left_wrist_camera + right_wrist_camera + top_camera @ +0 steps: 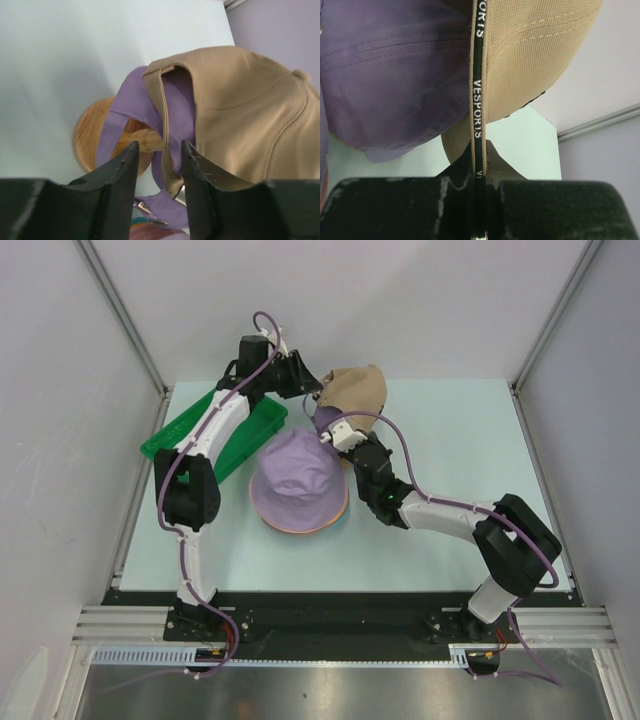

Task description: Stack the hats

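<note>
A tan baseball cap [358, 390] hangs at the back of the table over a wooden stand [92, 135], with lavender cloth [130, 100] tucked under it. My right gripper [479, 147] is shut on the cap's rim band [479, 75], holding it from the near side [335, 432]. My left gripper [160, 145] reaches in from the left [312, 388]. Its jaws stand apart, with the cap's back edge [165, 125] between them. In the middle of the table a lavender bucket hat [298, 478] tops a stack, and an orange brim [300, 529] shows beneath it.
A green tray [190, 430] lies at the back left under the left arm. White walls and metal frame posts close in the table at the back and both sides. The right arm's elbow [515, 540] rests at the front right.
</note>
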Robot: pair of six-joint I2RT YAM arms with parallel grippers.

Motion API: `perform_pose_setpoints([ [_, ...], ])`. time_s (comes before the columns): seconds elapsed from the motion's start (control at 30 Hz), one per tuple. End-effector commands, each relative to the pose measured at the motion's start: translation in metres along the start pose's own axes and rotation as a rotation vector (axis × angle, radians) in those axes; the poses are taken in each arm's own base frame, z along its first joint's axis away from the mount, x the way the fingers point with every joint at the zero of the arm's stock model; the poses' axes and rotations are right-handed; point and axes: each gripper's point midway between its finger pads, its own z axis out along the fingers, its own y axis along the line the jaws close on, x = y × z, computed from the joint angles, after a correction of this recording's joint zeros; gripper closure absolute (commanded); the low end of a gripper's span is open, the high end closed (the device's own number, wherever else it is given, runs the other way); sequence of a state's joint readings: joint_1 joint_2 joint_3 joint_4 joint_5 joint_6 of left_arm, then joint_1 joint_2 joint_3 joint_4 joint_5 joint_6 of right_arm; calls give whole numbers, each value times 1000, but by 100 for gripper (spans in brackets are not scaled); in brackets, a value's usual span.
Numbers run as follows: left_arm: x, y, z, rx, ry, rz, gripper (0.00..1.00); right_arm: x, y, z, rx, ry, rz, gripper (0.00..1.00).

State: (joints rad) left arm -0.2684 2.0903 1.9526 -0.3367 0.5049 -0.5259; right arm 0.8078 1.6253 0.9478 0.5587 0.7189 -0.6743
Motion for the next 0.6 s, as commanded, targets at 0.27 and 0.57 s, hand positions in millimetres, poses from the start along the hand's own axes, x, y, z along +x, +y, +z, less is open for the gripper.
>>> perform_pose_setpoints([
  [0.27,7,4,-5,-19,25,51,100,-24,4,2,-3,-55,61,100],
  [0.57,45,76,1,-268,132,32,100,-6,9,-15,-18,-19,66,100],
])
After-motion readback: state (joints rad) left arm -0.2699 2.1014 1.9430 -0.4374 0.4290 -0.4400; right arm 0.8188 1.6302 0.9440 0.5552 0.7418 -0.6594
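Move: The tan hat's middle is about 8 cm right of the left hand and 1 cm back, at its height; its rim already hangs between the left fingers. The purple cap on the wooden stand lies some 4 cm right, 3 cm back and 5 cm below; the purple bucket hat is about 20 cm back, 5 cm left and 12 cm below. From the right hand, still gripping the rim, the tan hat's middle is roughly 6 cm ahead, 1 cm right and 3 cm up. Left fingers close, pinching the tan hat's rim, then draw it down about 3 cm and slightly left. ##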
